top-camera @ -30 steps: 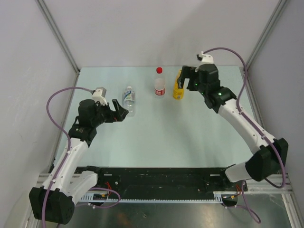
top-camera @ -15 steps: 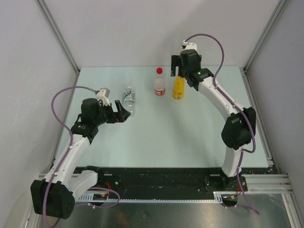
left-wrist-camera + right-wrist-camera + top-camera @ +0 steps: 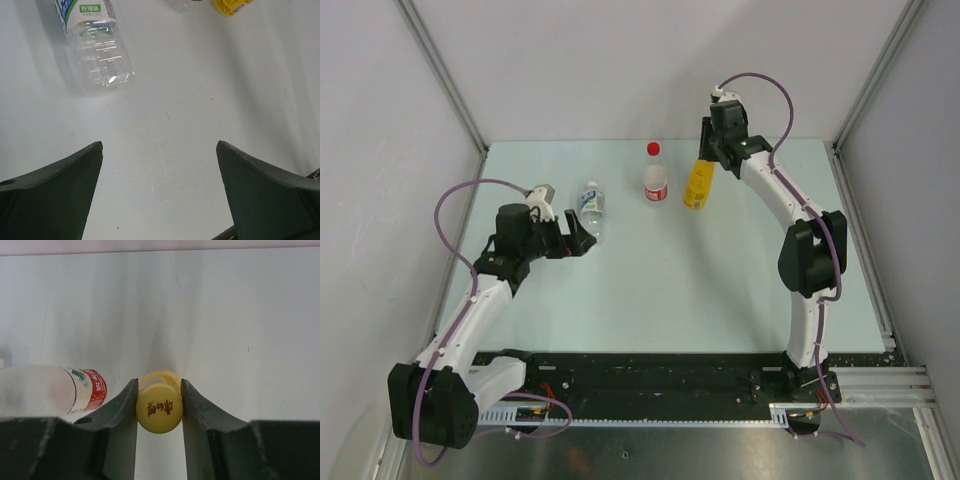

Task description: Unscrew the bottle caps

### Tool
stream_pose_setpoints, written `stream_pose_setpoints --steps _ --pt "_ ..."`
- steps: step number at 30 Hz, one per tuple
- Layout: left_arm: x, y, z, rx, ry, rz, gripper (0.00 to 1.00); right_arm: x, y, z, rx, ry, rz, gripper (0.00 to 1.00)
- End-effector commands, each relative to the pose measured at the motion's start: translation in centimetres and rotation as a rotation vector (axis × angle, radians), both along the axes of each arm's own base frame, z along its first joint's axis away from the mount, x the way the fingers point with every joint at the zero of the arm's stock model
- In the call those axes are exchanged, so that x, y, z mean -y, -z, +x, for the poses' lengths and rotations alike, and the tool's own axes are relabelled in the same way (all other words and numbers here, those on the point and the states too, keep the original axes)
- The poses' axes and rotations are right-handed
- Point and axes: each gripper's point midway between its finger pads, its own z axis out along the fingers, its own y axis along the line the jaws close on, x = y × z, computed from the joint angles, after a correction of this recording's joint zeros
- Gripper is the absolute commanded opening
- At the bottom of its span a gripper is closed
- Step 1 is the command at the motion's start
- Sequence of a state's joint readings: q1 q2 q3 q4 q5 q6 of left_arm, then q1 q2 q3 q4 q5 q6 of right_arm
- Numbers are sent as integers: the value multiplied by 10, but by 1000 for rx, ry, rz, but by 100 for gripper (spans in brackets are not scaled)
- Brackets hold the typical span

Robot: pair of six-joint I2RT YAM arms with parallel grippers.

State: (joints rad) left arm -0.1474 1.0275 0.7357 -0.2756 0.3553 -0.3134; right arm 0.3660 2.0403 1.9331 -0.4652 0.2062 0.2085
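Observation:
The yellow-orange bottle (image 3: pixel 697 187) stands at the back of the table. My right gripper (image 3: pixel 706 160) comes down on its top. In the right wrist view the right gripper (image 3: pixel 159 401) is shut on the yellow cap (image 3: pixel 159 409), one finger on each side. Left of it stands the red-white label bottle (image 3: pixel 656 185) (image 3: pixel 55 390) with its red cap (image 3: pixel 654 148). The blue-white label bottle (image 3: pixel 591 208) (image 3: pixel 94 47) stands further left; its cap is hard to make out. My left gripper (image 3: pixel 578 240) (image 3: pixel 159 145) hovers open just in front of that bottle, holding nothing.
White walls and metal frame posts (image 3: pixel 445 75) close in the pale table (image 3: pixel 670 280) on three sides. A black rail (image 3: pixel 650 375) with both arm bases runs along the near edge.
The right arm swung in from the right over the yellow-orange bottle and its jaws shut on the yellow cap. The left arm barely moved.

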Motion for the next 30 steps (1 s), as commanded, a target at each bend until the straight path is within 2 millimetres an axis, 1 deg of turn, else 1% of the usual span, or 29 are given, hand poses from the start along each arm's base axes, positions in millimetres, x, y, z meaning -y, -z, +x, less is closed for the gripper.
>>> stream_pose_setpoints --steps 1,3,5,10,15,18,20,22,23,25,27,30 --pt "4 -32 11 77 23 -18 99 -7 -18 -7 18 -45 61 15" --pt "4 -39 13 94 26 -19 99 -8 -32 -9 41 -53 73 11" --pt "5 -48 15 117 31 -19 99 -7 -50 -13 69 -62 84 10" --pt "6 -77 19 196 51 -17 99 -1 -100 -31 143 -85 101 8" --pt "11 -113 20 284 88 -25 100 6 -154 -61 230 -121 122 7" --pt "17 -134 17 334 128 -40 99 7 -188 -85 292 -161 156 7" --pt "21 -150 13 371 163 -53 99 0 -210 -105 336 -237 198 7" --pt "26 -164 9 407 199 -60 99 -9 -227 -125 369 -319 244 6" --pt "28 -170 6 426 219 -61 99 -14 -233 -135 378 -362 270 6" --pt "32 -183 -1 468 263 -62 99 -27 -242 -154 387 -457 329 5" --pt "37 -192 -8 498 310 -65 99 -40 -249 -171 378 -556 393 5" --pt "45 -202 -18 523 385 -87 100 -62 -251 -193 331 -708 491 4"
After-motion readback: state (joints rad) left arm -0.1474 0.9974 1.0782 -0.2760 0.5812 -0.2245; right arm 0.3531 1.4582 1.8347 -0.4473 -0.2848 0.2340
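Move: The right fingers already hold the yellow bottle by its cap, its middle some 9 cm below them and 1 cm back and left; the open left hand waits about 25 cm back, 28 cm left, 5 cm lower. The red-capped bottle stands 12 cm left, 1 cm ahead, 10 cm down. From the left hand, the yellow bottle is 24 cm ahead, 27 cm right, 4 cm down; the white-capped bottle, 18 cm ahead, 1 cm left, 13 cm down. Still pinching the cap, the right hand lifts about 25 cm and back 16, towards the rising open left. ##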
